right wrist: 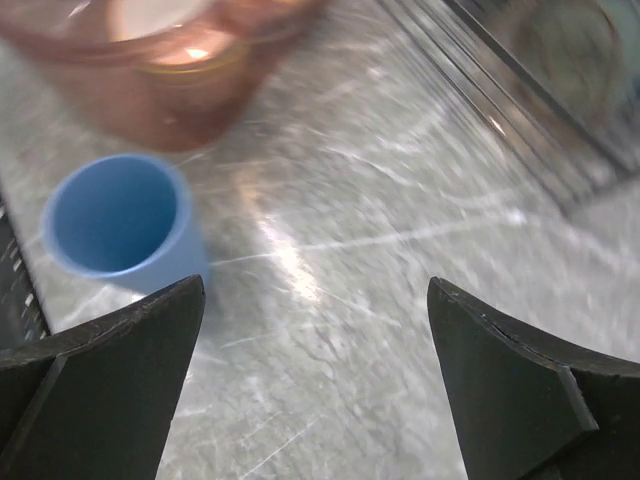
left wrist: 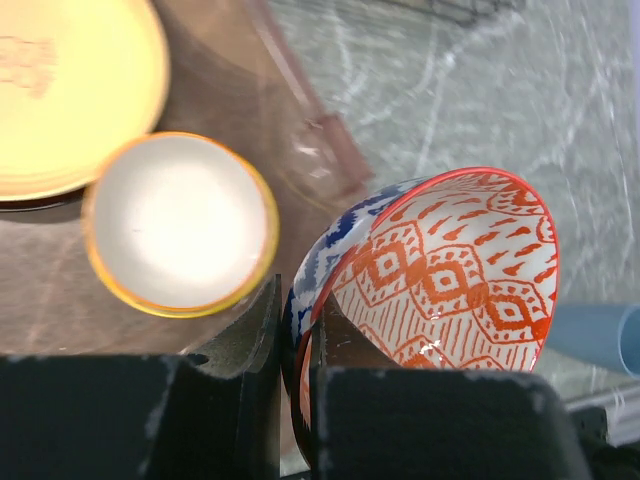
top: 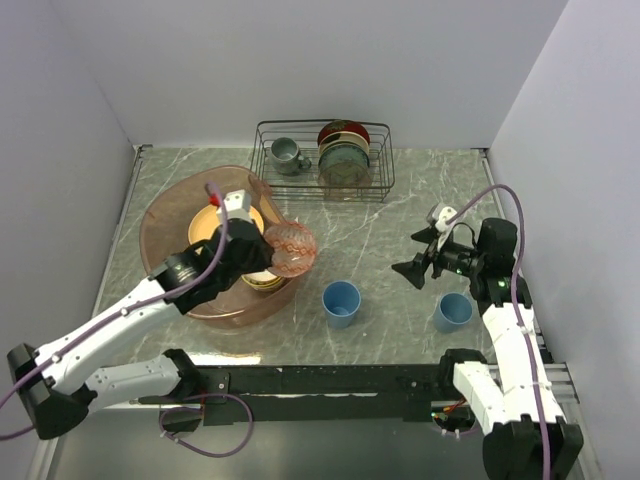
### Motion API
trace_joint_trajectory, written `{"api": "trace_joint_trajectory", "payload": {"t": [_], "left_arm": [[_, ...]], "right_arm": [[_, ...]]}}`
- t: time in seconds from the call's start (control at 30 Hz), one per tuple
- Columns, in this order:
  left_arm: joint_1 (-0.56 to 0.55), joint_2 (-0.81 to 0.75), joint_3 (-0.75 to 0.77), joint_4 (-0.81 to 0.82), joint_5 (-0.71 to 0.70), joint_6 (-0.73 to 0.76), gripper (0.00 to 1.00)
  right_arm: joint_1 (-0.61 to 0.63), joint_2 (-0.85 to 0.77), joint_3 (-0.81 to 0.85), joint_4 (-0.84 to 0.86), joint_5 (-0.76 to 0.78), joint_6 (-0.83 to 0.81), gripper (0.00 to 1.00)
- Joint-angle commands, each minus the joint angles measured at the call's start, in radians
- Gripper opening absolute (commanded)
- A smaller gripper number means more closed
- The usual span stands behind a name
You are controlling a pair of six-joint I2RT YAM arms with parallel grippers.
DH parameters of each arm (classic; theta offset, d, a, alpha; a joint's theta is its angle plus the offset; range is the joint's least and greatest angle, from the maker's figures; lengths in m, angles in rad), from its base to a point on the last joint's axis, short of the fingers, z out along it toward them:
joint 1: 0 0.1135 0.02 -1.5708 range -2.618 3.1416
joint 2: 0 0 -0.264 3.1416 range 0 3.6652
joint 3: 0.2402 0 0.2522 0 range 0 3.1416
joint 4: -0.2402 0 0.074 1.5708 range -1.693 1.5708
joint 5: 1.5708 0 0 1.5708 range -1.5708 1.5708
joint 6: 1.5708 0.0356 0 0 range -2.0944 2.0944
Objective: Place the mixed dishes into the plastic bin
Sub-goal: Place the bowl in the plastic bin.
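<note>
My left gripper (top: 262, 255) is shut on the rim of the red-patterned bowl (top: 290, 248), holding it tilted on its side over the plastic bin's (top: 165, 225) right edge. In the left wrist view the two fingers pinch the bowl's (left wrist: 450, 270) wall, one inside and one outside. Inside the bin lie a yellow-orange plate (left wrist: 70, 90) and a cream bowl (left wrist: 180, 220). Two light-blue cups stand on the table: one (top: 341, 300) just right of the bin, the other (top: 453, 311) near the right arm. My right gripper (top: 412, 268) hangs open and empty above the table between them, with the nearer cup (right wrist: 120, 215) to its left.
A black wire rack (top: 325, 160) at the back holds a grey mug (top: 287, 155) and upright dark plates (top: 344, 150). White walls close in the marble table on the left, the back and the right. The bin's rim (left wrist: 310, 130) runs just beside the held bowl.
</note>
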Motion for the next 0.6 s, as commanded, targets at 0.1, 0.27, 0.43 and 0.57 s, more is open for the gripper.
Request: {"api": "trace_joint_trajectory", "payload": {"t": [0.1, 0.27, 0.43, 0.57], "left_arm": [[0.114, -0.107, -0.064, 0.059, -0.023, 0.004, 0.01], [0.168, -0.111, -0.099, 0.065, -0.014, 0.010, 0.02], [0.206, -0.101, -0.128, 0.079, -0.003, 0.018, 0.02], [0.234, -0.084, -0.133, 0.089, 0.008, 0.025, 0.03]], "right_arm": [[-0.055, 0.032, -0.019, 0.151, 0.051, 0.163, 1.00], [-0.063, 0.026, -0.027, 0.151, 0.068, 0.154, 1.00], [-0.068, 0.022, -0.032, 0.146, 0.068, 0.153, 1.00], [-0.069, 0.023, -0.033, 0.145, 0.068, 0.149, 1.00]]}}
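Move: The stacked bowls in the plastic bin, where I'm taking the held bowl, lie about 5 cm to the left of my left hand, 3 cm back and some 17 cm below. From that hand the yellow plate is roughly 16 cm left and 9 cm ahead, and the blue cup outside the bin is about 15 cm right and 10 cm back. From my right hand the stacked bowls lie around 35 cm left and 4 cm back. Still pinching the bowl by its rim, I carry it with my left hand about 7 cm left, in past the bin's right rim and over the stacked bowls, slowing and sinking some 3.5 cm, mostly late, while the hand turns about 10 degrees counter-clockwise. My empty right hand eases forward and right, clear of the bin, fingers wide open. ##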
